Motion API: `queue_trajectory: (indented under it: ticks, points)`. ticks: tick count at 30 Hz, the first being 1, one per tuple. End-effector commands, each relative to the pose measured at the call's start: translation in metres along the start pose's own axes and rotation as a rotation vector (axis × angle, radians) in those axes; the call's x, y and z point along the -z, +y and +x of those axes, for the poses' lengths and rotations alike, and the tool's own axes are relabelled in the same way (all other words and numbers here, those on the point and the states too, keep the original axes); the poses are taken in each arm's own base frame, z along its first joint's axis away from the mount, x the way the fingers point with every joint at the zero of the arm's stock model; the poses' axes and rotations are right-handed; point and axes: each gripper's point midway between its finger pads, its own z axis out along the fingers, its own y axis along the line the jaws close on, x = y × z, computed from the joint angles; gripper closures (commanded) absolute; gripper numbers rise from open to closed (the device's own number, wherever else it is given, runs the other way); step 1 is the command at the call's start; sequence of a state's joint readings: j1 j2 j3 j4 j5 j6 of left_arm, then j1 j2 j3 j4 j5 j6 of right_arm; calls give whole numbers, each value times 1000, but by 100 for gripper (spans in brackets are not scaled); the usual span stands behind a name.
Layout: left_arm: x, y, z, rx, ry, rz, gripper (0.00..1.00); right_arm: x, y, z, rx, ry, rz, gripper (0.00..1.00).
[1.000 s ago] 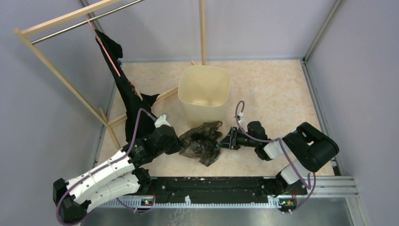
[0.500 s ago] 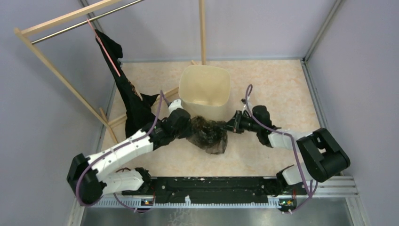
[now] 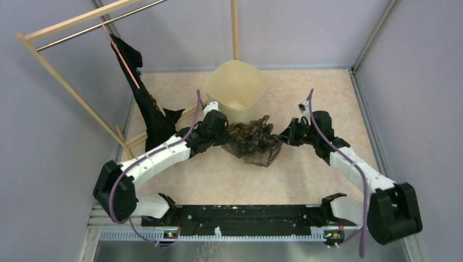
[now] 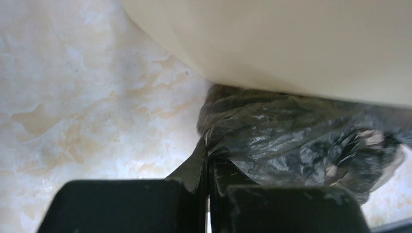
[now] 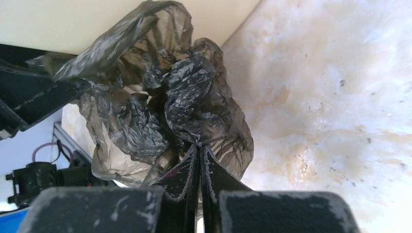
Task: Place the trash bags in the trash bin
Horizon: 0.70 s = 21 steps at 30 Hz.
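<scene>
A crumpled, dark translucent trash bag (image 3: 254,141) hangs just above the table, in front of the cream trash bin (image 3: 236,90). My left gripper (image 3: 226,134) is shut on the bag's left side and my right gripper (image 3: 282,137) on its right side. In the left wrist view the shut gripper (image 4: 208,145) pinches a fold of the bag (image 4: 291,141) right under the bin's wall (image 4: 291,43). The right wrist view shows the gripper (image 5: 199,148) shut on a gathered knot of the bag (image 5: 160,97), with the bin wall (image 5: 73,24) behind it.
A wooden rack (image 3: 65,82) stands at the left with a black garment (image 3: 144,103) on a pink hanger. A wooden post (image 3: 235,33) rises behind the bin. Grey walls enclose the table, and a black rail (image 3: 245,213) runs along the near edge.
Both arms have stretched away from me, carrying the bag from the table's near middle up to the bin's front. The right gripper closed on the bag. The bin shifted slightly back.
</scene>
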<state>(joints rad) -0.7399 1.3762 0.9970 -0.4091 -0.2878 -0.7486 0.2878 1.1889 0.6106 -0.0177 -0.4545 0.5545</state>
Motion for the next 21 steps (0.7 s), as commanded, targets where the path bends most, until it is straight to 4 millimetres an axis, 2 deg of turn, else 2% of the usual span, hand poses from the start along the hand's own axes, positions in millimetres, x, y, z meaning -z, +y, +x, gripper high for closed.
queue_trajectory:
  ticks: [1,3,6,9,12,14,15,18,21]
  points:
    - [34,4,4,21,-11,86,100,44,18,-11,169,-37,67,100]
    - [51,4,11,37,1,144,100,64,31,-17,216,-63,77,100]
    - [80,-1,13,37,-27,267,100,88,62,-20,293,-106,12,100]
    - [97,10,16,76,-62,292,100,89,73,3,280,-65,-102,100]
    - [96,34,35,107,-15,205,100,77,81,53,196,101,-298,99]
    - [89,46,51,145,23,162,100,77,95,87,112,218,-482,92]
    - [84,47,58,165,41,161,100,80,103,96,90,247,-554,85]
    - [68,51,78,207,83,156,100,83,117,100,113,258,-626,68]
    - [56,65,87,217,99,68,100,75,102,90,135,242,-470,58]
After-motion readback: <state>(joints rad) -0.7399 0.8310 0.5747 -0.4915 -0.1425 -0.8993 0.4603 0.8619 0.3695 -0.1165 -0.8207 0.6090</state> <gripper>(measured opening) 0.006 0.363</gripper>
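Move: The left fingers pinch the trash bag's near edge, with the bag's middle about 10 cm to the right, level fore and aft and some 4 cm lower. From the left hand, the bin is about 11 cm ahead and 5 cm right, and the black garment about 24 cm left and 4 cm ahead. The right hand pinches the opposite edge, the bag's middle lying 11 cm to its left, 1 cm back and 4 cm lower, and the bin 17 cm left and 9 cm ahead. Keeping its pinch on the bag, the left hand whisks it away from the bin, about 10 cm back and 5 cm left, rising some 5 cm before dipping below its starting height. The right hand sweeps back about 15 cm and a little left, arching up 10 cm and down again, turning counter-clockwise, and opens its fingers on the descent to let go of its edge. ##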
